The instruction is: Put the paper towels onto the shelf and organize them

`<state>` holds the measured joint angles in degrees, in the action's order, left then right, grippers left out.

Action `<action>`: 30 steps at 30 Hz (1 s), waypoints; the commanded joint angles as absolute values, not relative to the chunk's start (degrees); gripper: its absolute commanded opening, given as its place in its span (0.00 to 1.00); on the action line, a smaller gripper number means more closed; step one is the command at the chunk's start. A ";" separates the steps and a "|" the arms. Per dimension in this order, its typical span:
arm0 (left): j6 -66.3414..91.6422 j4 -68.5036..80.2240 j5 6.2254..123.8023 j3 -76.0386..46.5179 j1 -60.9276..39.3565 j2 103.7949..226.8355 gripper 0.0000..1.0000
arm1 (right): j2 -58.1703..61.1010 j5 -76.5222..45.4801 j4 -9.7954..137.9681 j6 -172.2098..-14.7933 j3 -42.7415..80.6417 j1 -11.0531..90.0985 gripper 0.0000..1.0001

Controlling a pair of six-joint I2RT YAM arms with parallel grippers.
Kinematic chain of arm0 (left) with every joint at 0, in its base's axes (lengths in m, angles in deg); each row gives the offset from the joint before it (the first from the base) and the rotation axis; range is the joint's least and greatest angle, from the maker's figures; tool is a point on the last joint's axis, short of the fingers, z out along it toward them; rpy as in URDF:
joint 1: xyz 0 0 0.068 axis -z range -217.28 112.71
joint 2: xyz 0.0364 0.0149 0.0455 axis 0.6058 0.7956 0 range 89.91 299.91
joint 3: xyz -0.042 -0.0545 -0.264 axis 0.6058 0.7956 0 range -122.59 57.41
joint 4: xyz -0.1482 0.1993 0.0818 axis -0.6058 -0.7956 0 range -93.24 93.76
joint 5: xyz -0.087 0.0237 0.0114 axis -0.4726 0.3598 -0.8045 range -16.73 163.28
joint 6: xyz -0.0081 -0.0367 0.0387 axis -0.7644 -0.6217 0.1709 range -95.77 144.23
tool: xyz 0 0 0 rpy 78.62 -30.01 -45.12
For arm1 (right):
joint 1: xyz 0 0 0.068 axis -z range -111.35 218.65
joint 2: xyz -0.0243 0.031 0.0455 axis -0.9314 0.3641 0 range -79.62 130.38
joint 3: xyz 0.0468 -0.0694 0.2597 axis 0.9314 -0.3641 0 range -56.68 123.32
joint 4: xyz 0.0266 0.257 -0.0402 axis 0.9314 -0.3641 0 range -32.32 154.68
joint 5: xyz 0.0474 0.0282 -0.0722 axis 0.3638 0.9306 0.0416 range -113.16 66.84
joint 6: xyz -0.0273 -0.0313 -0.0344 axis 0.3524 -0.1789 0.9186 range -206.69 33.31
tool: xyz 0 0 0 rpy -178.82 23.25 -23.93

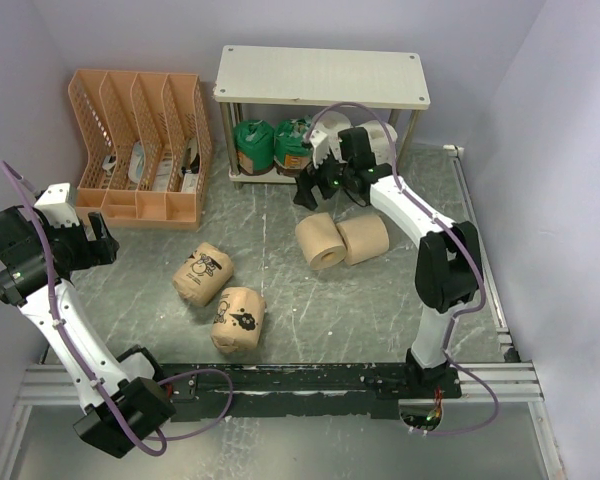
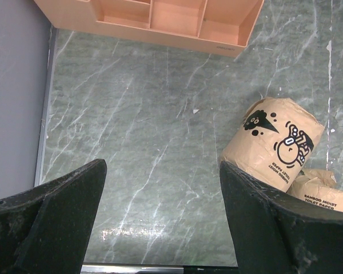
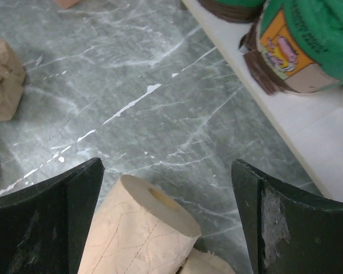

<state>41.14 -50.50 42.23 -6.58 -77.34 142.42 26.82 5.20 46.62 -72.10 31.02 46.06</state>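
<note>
The shelf [image 1: 320, 75] stands at the back. Its lower board [image 3: 308, 131] holds two green-topped rolls [image 1: 252, 145] [image 1: 292, 148] and two white rolls [image 1: 380, 135], partly hidden by my right arm. Two plain tan rolls [image 1: 321, 240] [image 1: 364, 238] lie in front of the shelf. Two printed tan rolls [image 1: 203, 273] [image 1: 239, 318] lie nearer the left. My right gripper [image 1: 330, 190] is open and empty above a plain tan roll [image 3: 143, 234], beside a green-topped roll [image 3: 308, 40]. My left gripper [image 1: 95, 242] is open and empty, left of a printed roll [image 2: 277, 142].
An orange slotted file organizer [image 1: 145, 150] stands at the back left and shows in the left wrist view [image 2: 154, 17]. A second printed roll [image 2: 326, 191] lies by the first. Walls close in both sides. A metal rail [image 1: 280, 380] runs along the near edge.
</note>
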 commanded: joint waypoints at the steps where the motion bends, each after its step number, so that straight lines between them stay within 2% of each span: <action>1: 41.10 -49.59 42.03 -6.14 -77.94 141.96 0.91 | 28.73 12.96 39.75 -68.16 32.28 46.59 0.92; 6: 41.23 -49.64 41.79 -6.22 -77.94 141.94 0.91 | 29.42 15.08 40.44 -66.49 28.12 46.87 0.91; 17: 41.27 -49.67 41.77 -6.18 -77.94 142.00 0.91 | 31.91 19.03 38.18 -64.79 25.44 47.25 0.77; 21: 41.20 -49.60 41.90 -6.14 -77.90 142.12 0.91 | 32.80 18.99 37.09 -64.32 25.31 47.42 0.57; 23: 41.15 -49.59 41.94 -6.14 -77.93 142.21 0.92 | 32.77 18.86 36.87 -64.59 25.32 47.47 0.37; 24: 41.19 -49.59 41.91 -6.14 -77.96 142.25 0.91 | 32.61 18.85 36.71 -64.58 25.39 47.47 0.23; 25: 41.19 -49.60 41.92 -6.14 -77.94 142.29 0.91 | 32.32 18.68 36.59 -64.70 25.55 47.47 0.04; 26: 41.19 -49.59 41.95 -6.14 -77.97 142.29 0.91 | 31.92 18.46 36.63 -64.99 25.58 47.49 0.00; 30: 41.17 -49.60 41.96 -6.14 -77.94 142.38 0.91 | 29.33 18.12 37.18 -66.00 25.21 47.55 0.00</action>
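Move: From the right hand, open and pointing left and forward, the bare brown roll it goes for lies about 9 cm back, 1 cm right and 11 cm below. The second brown roll lies about 11 cm to the right of that roll, level with it. On the shelf's lower tier, the nearer green package is some 11 cm ahead of the right hand, 6 cm left and 6 cm below. From the left hand the target roll is about 10 cm ahead, 47 cm right and 18 cm below. Down and back from in front of the shelf, the right hand sinks some 8 cm while drawing back about 6 cm onto the far end of the left-hand brown roll. Meanwhile the fingers tip steeper and swing counter-clockwise. Once there, the hand stays almost in place and the wide-open fingers close nearly shut, pinching the paper at the roll's upper far edge. ##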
